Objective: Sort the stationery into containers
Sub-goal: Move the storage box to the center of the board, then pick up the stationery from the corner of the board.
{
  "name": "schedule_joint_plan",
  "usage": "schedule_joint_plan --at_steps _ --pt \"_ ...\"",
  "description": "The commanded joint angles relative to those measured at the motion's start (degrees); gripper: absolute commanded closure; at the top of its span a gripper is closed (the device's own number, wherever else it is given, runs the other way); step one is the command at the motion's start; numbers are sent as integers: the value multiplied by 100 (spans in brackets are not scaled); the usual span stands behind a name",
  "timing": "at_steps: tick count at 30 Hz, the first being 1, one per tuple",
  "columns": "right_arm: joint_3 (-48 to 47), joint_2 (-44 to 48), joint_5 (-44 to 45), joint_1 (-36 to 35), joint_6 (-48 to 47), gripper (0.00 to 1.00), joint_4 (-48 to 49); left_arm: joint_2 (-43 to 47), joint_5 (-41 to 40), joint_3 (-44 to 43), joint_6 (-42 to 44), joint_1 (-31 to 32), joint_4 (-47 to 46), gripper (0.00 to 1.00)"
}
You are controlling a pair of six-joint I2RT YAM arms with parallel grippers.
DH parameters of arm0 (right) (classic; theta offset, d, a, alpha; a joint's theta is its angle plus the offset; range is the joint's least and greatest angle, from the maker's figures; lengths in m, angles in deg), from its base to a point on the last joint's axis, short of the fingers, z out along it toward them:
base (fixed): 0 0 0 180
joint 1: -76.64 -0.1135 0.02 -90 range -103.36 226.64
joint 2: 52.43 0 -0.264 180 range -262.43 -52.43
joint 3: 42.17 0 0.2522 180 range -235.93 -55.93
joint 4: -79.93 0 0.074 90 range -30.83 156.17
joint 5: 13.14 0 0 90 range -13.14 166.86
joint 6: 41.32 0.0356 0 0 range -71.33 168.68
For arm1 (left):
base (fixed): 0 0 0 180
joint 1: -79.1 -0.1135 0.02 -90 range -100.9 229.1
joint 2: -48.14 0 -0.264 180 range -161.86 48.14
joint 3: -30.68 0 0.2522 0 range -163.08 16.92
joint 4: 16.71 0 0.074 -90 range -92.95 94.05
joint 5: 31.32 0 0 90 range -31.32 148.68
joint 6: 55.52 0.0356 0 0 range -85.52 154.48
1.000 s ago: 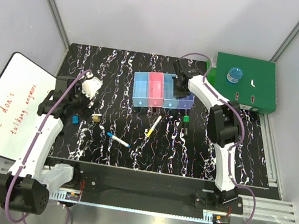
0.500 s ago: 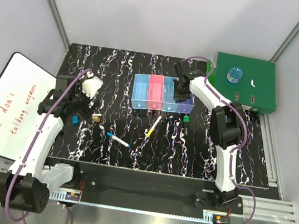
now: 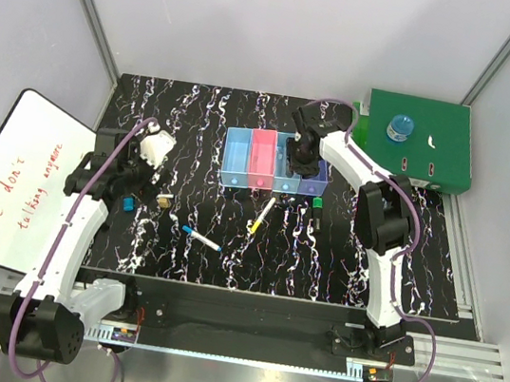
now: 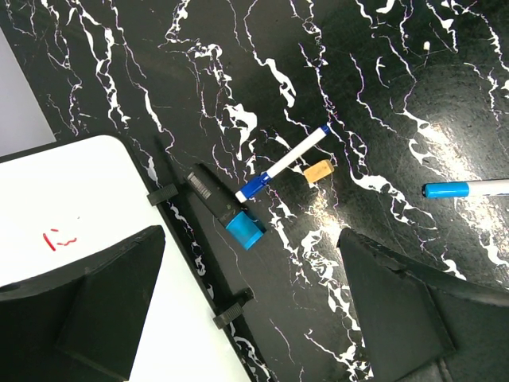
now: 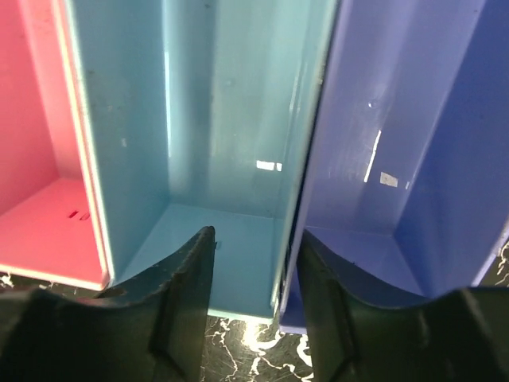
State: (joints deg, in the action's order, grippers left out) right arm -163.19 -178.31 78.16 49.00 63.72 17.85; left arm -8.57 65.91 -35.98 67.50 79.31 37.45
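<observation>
The containers [image 3: 250, 157] are four joined bins, light blue, pink, light blue and purple, at mid-table. My right gripper [image 3: 303, 158] hangs over them, open. Its jaws straddle the wall [image 5: 306, 159] between the light blue bin [image 5: 215, 143] and the purple bin [image 5: 406, 151] without pinching it. My left gripper [image 4: 253, 263] is open and empty by the table's left edge, above a blue-capped dark object [image 4: 238, 223]. Near it lie a white pen with a blue end [image 4: 282, 163], a tiny gold piece [image 4: 318, 171] and a blue-capped white marker [image 4: 469, 189]. A yellow-and-white pen [image 3: 261, 216] and a green-capped marker [image 3: 315, 205] lie in front of the bins.
A whiteboard [image 3: 17, 175] with red writing leans off the table's left side, its edge under my left gripper. A green folder [image 3: 433, 155] with a blue bottle [image 3: 399, 128] on it sits at the back right. A small white stick [image 4: 427, 46] lies far off.
My right gripper's jaws have come apart over the bin wall. The row of bins and that gripper have shifted slightly left. The left arm has not moved.
</observation>
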Motion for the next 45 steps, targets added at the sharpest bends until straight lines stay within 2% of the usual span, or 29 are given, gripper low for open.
schedule_joint_plan --at_steps 1,7,10,13,14,15,16,17,18,20,22,27,32,45 --pt "-339 380 -165 -75 -239 46 -73 151 200 -115 56 -21 -164 1" --pt "-594 775 2 -66 -704 39 -82 265 323 -238 38 -12 -155 1" --pt "-892 986 37 -66 -1336 34 -143 379 455 -299 12 -12 -138 1" --pt "-1244 1179 588 -49 -2110 31 -152 450 657 -343 12 -3 -112 1" --pt "-1384 1206 1226 -49 -2294 30 -108 467 805 -361 55 14 -59 1" --pt "-1446 1250 1772 12 -2418 27 92 494 990 -396 126 49 -15 1" --pt "-1429 1346 1934 178 -2454 24 172 511 1070 -405 161 119 -15 1" --pt "-1455 1373 2031 276 -2480 16 225 512 1114 -422 222 163 -15 1" --pt "-1508 1365 2128 398 -2480 12 252 494 1236 -440 266 225 -6 1" --pt "-1683 1339 2103 759 -2541 9 261 459 1360 -475 511 418 20 1" --pt "-1815 1243 2067 944 -2647 0 261 389 1544 -563 697 567 99 1" --pt "-2772 839 1962 1559 -2674 0 68 -138 1923 -887 909 884 135 1" --pt "-3941 74 1927 1946 -2525 0 -407 -991 1861 -1476 329 1104 135 1" --pt "-4075 -726 1434 2702 -2392 1 -539 -1273 1528 -1644 372 1254 64 1"
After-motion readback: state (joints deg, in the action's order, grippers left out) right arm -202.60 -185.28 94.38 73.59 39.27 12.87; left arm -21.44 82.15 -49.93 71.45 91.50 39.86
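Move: The right hand's half-open fingers straddle the storage box's wall between its light-blue and purple bins, the box's middle some 7 cm left. The blue jar lies about 13 cm ahead, 24 cm right and 4 cm higher, on the green case, whose middle is 10 cm ahead and 28 cm right. From the left hand, the storage box's middle is some 15 cm ahead, 35 cm right and 14 cm below; the tan eraser is 7 cm right, level, 17 cm below. Up off the storage box's divider first, the right hand opens its fingers fully, then swings right and forward, roughly 25 cm and 15 cm, tipping its fingertips up about 30 degrees; after climbing some 25 cm, it sinks again above the blue jar. The left hand, still wide open, goes 11 cm right towards the storage box, rising slightly and turning clockwise. ##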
